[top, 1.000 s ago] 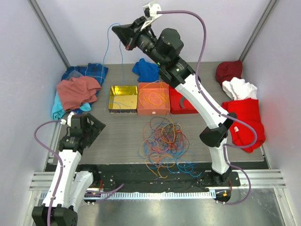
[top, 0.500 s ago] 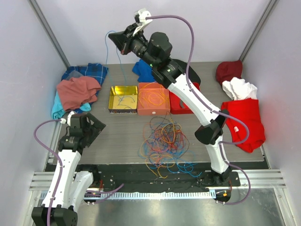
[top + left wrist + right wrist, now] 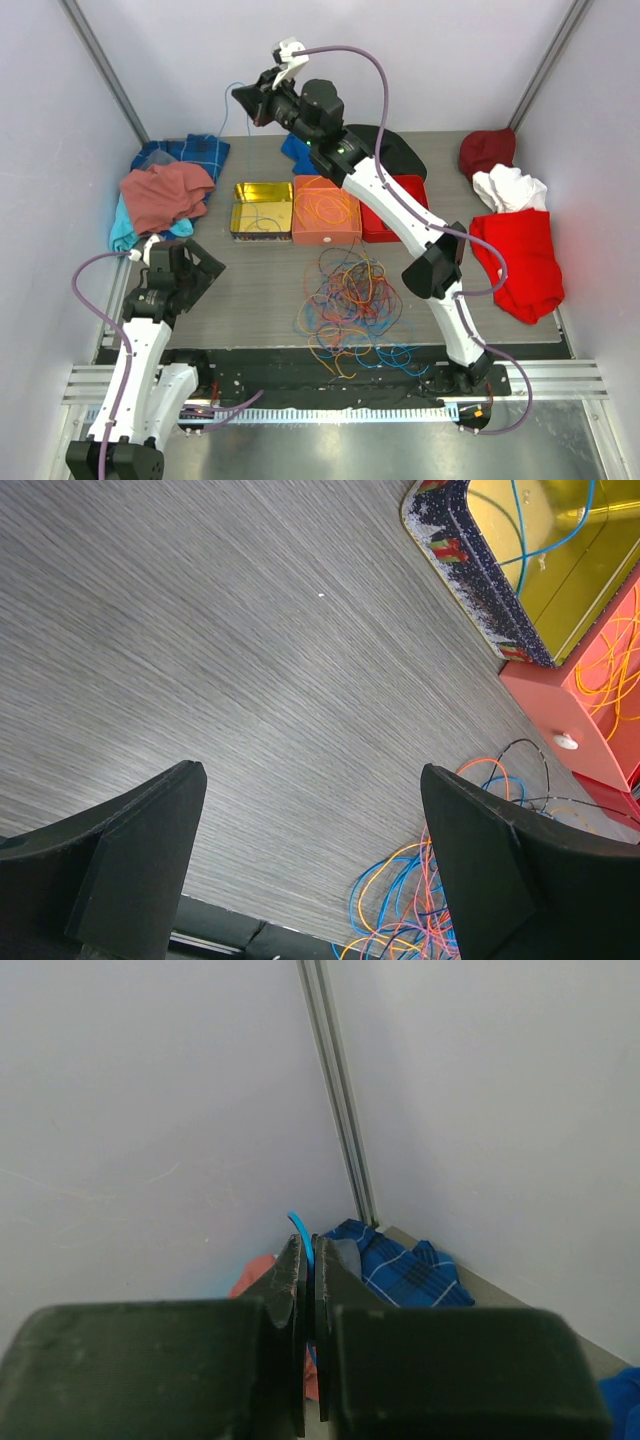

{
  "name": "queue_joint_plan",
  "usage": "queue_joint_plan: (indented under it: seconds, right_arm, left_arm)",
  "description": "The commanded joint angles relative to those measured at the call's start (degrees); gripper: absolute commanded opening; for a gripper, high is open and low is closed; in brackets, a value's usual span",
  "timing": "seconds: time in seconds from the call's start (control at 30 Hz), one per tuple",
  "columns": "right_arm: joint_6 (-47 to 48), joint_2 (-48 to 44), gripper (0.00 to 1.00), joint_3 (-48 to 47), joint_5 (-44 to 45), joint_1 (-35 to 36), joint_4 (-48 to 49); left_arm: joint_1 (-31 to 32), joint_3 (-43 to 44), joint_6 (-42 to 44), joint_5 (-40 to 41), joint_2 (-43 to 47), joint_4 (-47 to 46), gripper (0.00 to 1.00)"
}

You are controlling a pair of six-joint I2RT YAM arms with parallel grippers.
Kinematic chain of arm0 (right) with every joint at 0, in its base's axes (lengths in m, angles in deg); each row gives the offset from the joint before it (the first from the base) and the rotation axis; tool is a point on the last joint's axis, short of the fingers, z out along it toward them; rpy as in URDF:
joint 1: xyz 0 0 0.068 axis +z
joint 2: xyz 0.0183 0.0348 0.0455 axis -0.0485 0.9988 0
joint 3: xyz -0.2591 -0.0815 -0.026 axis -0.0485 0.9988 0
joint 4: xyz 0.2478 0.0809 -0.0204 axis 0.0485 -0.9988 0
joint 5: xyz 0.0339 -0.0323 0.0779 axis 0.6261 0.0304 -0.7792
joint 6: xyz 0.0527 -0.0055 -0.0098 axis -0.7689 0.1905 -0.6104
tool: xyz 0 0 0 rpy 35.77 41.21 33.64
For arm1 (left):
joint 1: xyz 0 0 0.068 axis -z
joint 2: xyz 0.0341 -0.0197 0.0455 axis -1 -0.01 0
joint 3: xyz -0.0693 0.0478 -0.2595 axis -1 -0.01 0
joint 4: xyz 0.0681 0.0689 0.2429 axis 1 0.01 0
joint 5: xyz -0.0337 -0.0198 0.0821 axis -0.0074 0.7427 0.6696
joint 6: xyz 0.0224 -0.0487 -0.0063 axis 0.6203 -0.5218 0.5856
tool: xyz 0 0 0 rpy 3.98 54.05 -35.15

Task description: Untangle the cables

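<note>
The cables [image 3: 345, 305] lie in a loose tangle of orange, blue, red and dark strands on the table's middle front. My right gripper [image 3: 242, 96] is raised high at the back left, shut on a thin blue cable [image 3: 303, 1232] that sticks out above its tips. That strand [image 3: 224, 115] hangs down toward the yellow tin [image 3: 262, 190]. My left gripper [image 3: 205, 270] hovers low at the left, open, with bare table between its fingers [image 3: 312, 772]. The tangle's edge [image 3: 430, 920] shows by its right finger.
An orange box [image 3: 325, 236] holding orange cables and a red tin [image 3: 388, 230] stand beside the yellow tin. Cloths lie around: blue plaid [image 3: 190, 152], rust [image 3: 165, 195], blue [image 3: 297, 150], dark red [image 3: 487, 150], white [image 3: 510, 188], red [image 3: 525, 260].
My right arm has moved lower, carrying the blue cable with it. The left arm has not moved.
</note>
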Motion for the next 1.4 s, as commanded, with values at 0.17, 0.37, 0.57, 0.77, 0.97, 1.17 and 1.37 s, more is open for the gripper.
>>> queue_joint_plan:
  seconds: [0.17, 0.37, 0.57, 0.77, 0.97, 1.17, 1.37]
  right_arm:
    - [0.7, 1.1, 0.01, 0.8, 1.4, -1.9, 3.2]
    - [4.2, -1.3, 0.01, 5.2, 3.7, -2.2, 3.0]
    - [6.1, -3.5, 0.01, 10.1, 4.6, -2.5, 3.0]
    - [6.4, -3.3, 0.01, 16.8, 5.3, -3.3, 4.4]
    - [7.0, -4.0, 0.01, 23.1, 5.3, -3.4, 5.7]
    - [7.7, -5.8, 0.01, 32.0, 3.3, -2.8, 7.9]
    - [8.2, -4.4, 0.01, 36.6, 2.5, -1.7, 8.7]
  left_arm:
    - [0.6, 1.5, 0.8, 0.1, 0.1, -0.7, 0.94]
    - [0.9, 1.3, 0.9, 0.1, -0.2, -0.7, 0.94]
    - [0.9, 1.2, 0.7, -0.1, -0.1, -0.7, 0.94]
    - [0.9, 1.3, 0.7, 0.0, 0.1, -0.4, 0.94]
    - [0.9, 1.4, 0.9, -0.2, -0.3, -0.5, 0.94]
    - [0.9, 1.2, 0.9, -0.3, -0.4, -0.7, 0.94]
    - [0.9, 1.1, 1.0, -0.6, -0.6, -0.9, 0.94]
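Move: My right hand holds the blue cable high in the air. The gold tin it is meant for lies about 45 cm below, some 5 cm farther out and about level sideways. The orange box stands about 16 cm to the right of the tin, and the pink cloth lies roughly 23 cm to the tin's left, a touch farther out. From my left hand the tin is about 27 cm ahead, 11 cm to the right and 11 cm below. I lower the blue cable towards the gold tin with my right hand, keeping it pinched between shut fingers. I sink about 27 cm in all, at first easing some 6 cm forward, then dropping faster, drifting slightly right and coming back a couple of centimetres at the end. As I descend, my fingers tip some 30 degrees, from pointing a little upward to a little below level. ##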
